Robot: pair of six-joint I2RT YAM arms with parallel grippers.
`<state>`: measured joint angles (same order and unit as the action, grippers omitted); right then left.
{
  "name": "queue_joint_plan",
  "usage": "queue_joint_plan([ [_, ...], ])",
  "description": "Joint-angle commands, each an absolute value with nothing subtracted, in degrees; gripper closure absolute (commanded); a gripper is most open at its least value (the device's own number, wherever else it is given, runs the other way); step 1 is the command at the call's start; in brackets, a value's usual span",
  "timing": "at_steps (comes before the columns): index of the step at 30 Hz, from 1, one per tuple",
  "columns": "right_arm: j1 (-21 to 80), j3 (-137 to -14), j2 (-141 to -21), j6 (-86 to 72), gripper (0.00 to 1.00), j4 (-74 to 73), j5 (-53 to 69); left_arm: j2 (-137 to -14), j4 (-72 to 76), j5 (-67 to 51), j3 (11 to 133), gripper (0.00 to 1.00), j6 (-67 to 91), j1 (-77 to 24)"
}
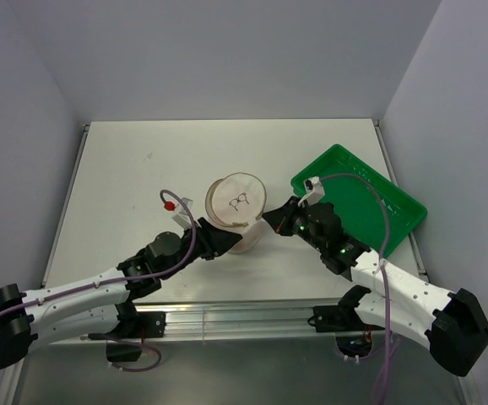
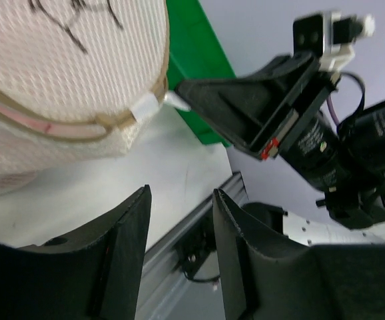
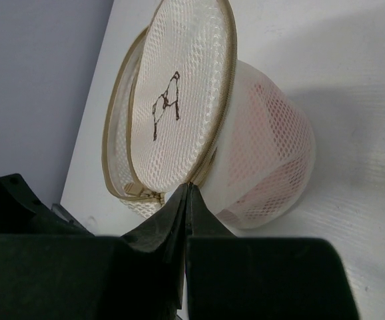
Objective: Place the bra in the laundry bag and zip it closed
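The laundry bag (image 1: 237,202) (image 2: 59,67) (image 3: 179,87) stands mid-table, a round white mesh case with a beige zipper and a dark mark on its lid. The lid gapes along one side. The pale pink bra (image 3: 272,127) shows through the mesh inside. My right gripper (image 1: 269,219) (image 3: 190,187) (image 2: 180,90) is shut on the bag's zipper rim, where a small silver pull (image 2: 176,100) meets its tips. My left gripper (image 1: 223,240) (image 2: 181,191) hangs open just off the bag's near side. Nothing is between its fingers.
A green plastic tray (image 1: 371,202) (image 2: 192,47) lies to the right of the bag, behind my right arm. An aluminium rail (image 1: 244,316) runs along the table's near edge. Grey walls close in the left, back and right sides.
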<state>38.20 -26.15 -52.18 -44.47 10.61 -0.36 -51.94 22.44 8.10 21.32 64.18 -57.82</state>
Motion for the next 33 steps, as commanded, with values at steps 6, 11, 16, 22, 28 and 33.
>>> queue_joint_plan([
  [6, 38.0, -25.0, -50.5, -42.8, 1.0, 13.5, -1.1, -52.2, 19.2, 22.5, 29.4, 0.51, 55.2, -58.5],
  [11, 38.1, -25.5, -51.4, -42.7, 1.0, 14.2, -0.4, -57.2, 16.8, 20.7, 33.0, 0.52, 48.4, -58.5],
  [16, 38.1, -25.5, -51.6, -42.6, 1.0, 14.3, -0.4, -62.2, 14.7, 19.4, 35.4, 0.53, 47.1, -58.4],
  [22, 38.1, -25.3, -51.0, -42.3, 1.0, 14.0, -0.7, -62.2, 16.7, 19.2, 32.3, 0.54, 49.9, -58.4],
  [28, 38.1, -25.2, -50.6, -42.3, 1.0, 13.7, -0.9, -63.6, 16.7, 20.0, 32.5, 0.55, 50.2, -58.4],
  [33, 38.1, -25.2, -50.6, -42.0, 1.0, 13.5, -1.2, -62.7, 14.6, 22.1, 32.1, 0.56, 51.4, -58.4],
])
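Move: About 6 cm ahead of the left hand, 2 cm to its right and 3 cm lower, the zip pull waits at the near edge of the laundry bag's mouth. The white tag is roughly 3 cm right of the pull and level with it; the middle of the netted lid stands about 12 cm ahead of the left hand and 2 cm to its right, at nearly hand height. From the right hand, the pull is some 6 cm left and 1 cm back, slightly lower. Reaching forward about 5 cm towards the zip pull, the left hand arcs up some 3 cm and then sinks 5 cm, ending a little lower than it began, with its left side rolled up nearly 20 degrees and the fingers still half open around the near edge. The right hand stays put, shut on the bag's edge beside the white tag to hold it. ##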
